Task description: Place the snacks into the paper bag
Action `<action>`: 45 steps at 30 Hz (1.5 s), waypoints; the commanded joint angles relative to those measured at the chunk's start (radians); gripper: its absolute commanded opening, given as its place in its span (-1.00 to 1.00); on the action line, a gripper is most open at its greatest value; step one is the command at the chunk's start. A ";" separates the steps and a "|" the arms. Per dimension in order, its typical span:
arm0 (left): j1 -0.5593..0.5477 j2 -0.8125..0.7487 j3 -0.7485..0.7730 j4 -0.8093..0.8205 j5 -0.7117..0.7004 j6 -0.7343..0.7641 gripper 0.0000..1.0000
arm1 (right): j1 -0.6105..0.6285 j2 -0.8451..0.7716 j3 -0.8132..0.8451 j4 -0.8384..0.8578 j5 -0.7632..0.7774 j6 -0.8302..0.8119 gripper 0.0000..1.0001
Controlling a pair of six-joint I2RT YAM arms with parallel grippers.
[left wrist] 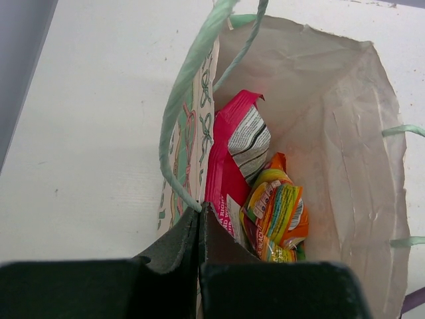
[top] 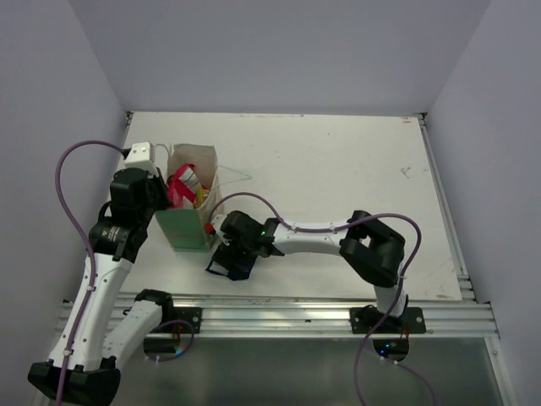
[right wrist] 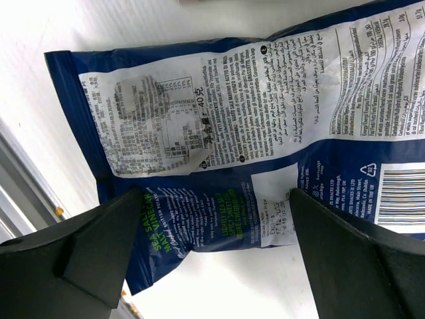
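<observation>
The paper bag (top: 188,227) stands upright at the table's left, mint-green outside (left wrist: 174,149) and whitish inside. My left gripper (left wrist: 199,214) is shut on its near-left wall at the rim, beside a string handle. Inside lie a magenta packet (left wrist: 226,169) with white panels and a smaller orange packet (left wrist: 277,211). A blue-and-white packet (right wrist: 219,119) lies flat on the table just right of the bag (top: 237,272). My right gripper (right wrist: 216,219) hangs right above it, open wide, one finger on each side of the packet's lower end. No other snack shows.
An aluminium rail (top: 279,311) runs along the table's near edge, close in front of the blue packet (right wrist: 26,199). Another rail (top: 444,211) lines the right side. Grey walls close in the left, back and right. Purple cables loop over both arms.
</observation>
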 commanded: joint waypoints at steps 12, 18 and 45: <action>-0.008 -0.006 -0.003 0.007 -0.006 0.020 -1.00 | -0.011 0.125 0.006 -0.154 -0.035 -0.030 -1.00; -0.009 -0.003 -0.012 0.018 0.005 0.014 -1.00 | -0.014 -0.052 -0.120 -0.158 0.013 -0.012 -1.00; -0.009 -0.019 -0.001 0.009 0.000 0.016 -1.00 | -0.213 -0.283 0.807 -0.534 0.232 -0.042 -1.00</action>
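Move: The navy snack packet lies flat almost under the open right fingers, its middle about 2 cm ahead, 3 cm left and 1 cm below them. The paper bag stands beyond, its middle roughly 10 cm ahead, 9 cm left and 9 cm up; the pink packet inside it is some 12 cm ahead, 11 cm left and 9 cm up. From the left hand, the navy packet lies about 8 cm back, 13 cm right and 24 cm down. The navy packet is pinched near the middle of its right-hand edge after the open right fingers slide some 3 cm forward and left and shut; it is then drawn about 11 cm right and slightly back, and carried steeply up, roughly 35 cm, while going forward. On the rise the wrist swings the fingers forward, turning clockwise some 20 degrees. The left hand keeps the bag's rim pinched. ##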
